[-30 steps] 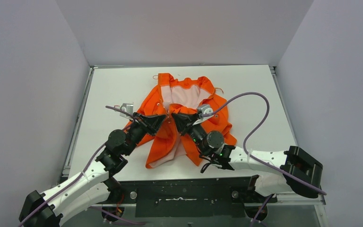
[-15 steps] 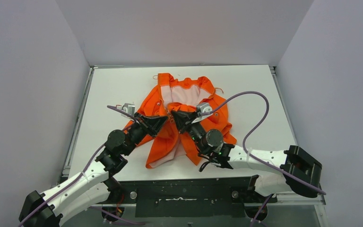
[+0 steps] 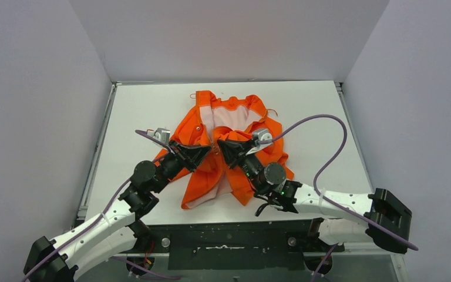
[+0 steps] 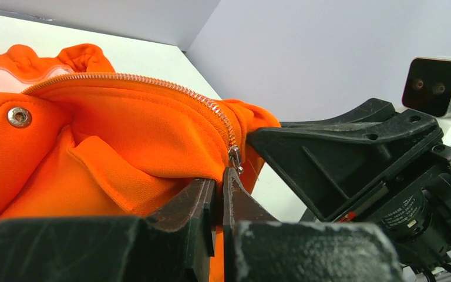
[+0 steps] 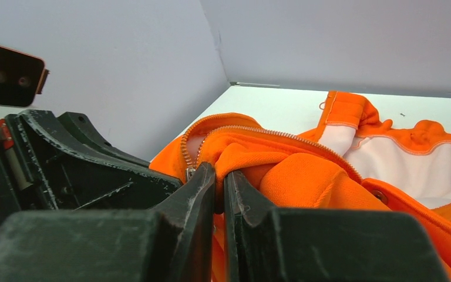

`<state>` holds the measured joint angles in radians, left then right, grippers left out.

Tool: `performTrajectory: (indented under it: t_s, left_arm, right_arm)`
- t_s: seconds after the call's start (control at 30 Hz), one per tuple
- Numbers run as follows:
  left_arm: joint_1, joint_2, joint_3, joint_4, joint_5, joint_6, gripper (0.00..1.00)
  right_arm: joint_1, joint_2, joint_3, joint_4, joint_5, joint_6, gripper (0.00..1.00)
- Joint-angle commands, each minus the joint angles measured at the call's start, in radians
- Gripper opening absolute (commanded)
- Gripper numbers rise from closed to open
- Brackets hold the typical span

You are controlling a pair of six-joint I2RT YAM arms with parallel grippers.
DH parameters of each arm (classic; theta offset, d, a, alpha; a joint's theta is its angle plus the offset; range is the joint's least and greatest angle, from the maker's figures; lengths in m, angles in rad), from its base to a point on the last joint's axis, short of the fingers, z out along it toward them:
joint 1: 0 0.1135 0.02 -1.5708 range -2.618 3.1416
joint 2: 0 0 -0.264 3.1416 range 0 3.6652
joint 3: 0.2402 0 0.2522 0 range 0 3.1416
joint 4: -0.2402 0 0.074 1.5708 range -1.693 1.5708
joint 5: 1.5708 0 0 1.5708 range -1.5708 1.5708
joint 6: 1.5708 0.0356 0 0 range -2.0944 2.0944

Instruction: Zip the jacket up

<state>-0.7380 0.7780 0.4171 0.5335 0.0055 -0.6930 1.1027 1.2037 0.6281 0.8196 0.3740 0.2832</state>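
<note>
The orange jacket (image 3: 273, 151) lies open on the white table, pale lining (image 3: 229, 119) showing at the collar. Both grippers meet tip to tip over its front. My left gripper (image 3: 209, 151) is shut on the edge of one front panel; in the left wrist view its jaws (image 4: 220, 179) pinch orange fabric just below the metal zipper slider (image 4: 234, 157). My right gripper (image 3: 219, 145) is shut on the other panel's edge (image 5: 219, 176), next to a zipper end piece (image 5: 191, 173). Zipper teeth (image 4: 152, 82) run up along the lifted fold.
A white table (image 3: 311, 106) is enclosed by grey walls on three sides. A purple cable (image 3: 329, 126) arcs above the right side of the table. The jacket's hem (image 3: 197, 201) reaches toward the near edge. A snap button (image 4: 19, 116) sits on the left panel.
The right arm has shifted to the right and its gripper has risen slightly. The left gripper edged right. Both stay clamped on the jacket front.
</note>
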Motion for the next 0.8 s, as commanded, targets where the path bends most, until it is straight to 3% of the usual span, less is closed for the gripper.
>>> performTrajectory:
  t_s: [0.0,0.27,0.47,0.77]
  left_arm:
    - [-0.013,-0.004,0.033,0.009,0.051,-0.014,0.00]
    - [-0.004,0.026,0.033,0.036,0.089,-0.074,0.00]
    - [0.010,0.037,0.037,0.045,0.152,-0.125,0.00]
    - [0.033,0.041,0.044,-0.003,0.186,-0.184,0.00]
  right_arm:
    - [0.013,-0.094,-0.020,0.044,-0.029,0.079,0.00]
    - [0.014,-0.167,-0.063,-0.053,-0.016,0.145,0.12]
    - [0.013,-0.234,-0.102,-0.128,0.015,0.172,0.29]
    - [0.011,-0.395,-0.127,-0.361,0.017,0.119,0.37]
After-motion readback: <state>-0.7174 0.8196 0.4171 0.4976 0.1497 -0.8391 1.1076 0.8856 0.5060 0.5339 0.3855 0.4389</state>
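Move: The zipper slider sits between the two nearly touching hands, about 2 cm right, 1 cm ahead and 1 cm above the left fingers, which still pinch the zip's lower end. From the right hand, still pinching the right front panel, the slider is roughly 2 cm left, level fore and aft and in height. The left panel's snap is some 7 cm ahead of the left hand, 4 cm left and 3 cm lower. The right front panel is let go: the right hand first draws it back and to the right some 2 cm, then the fingers open about a third and back off further, ending some 5 cm right, 3 cm back and slightly lower, tipping down a little. The left fingers keep their pinch beside the slider, sinking about 2 cm while easing right and back, tipping down and turning slightly clockwise. ##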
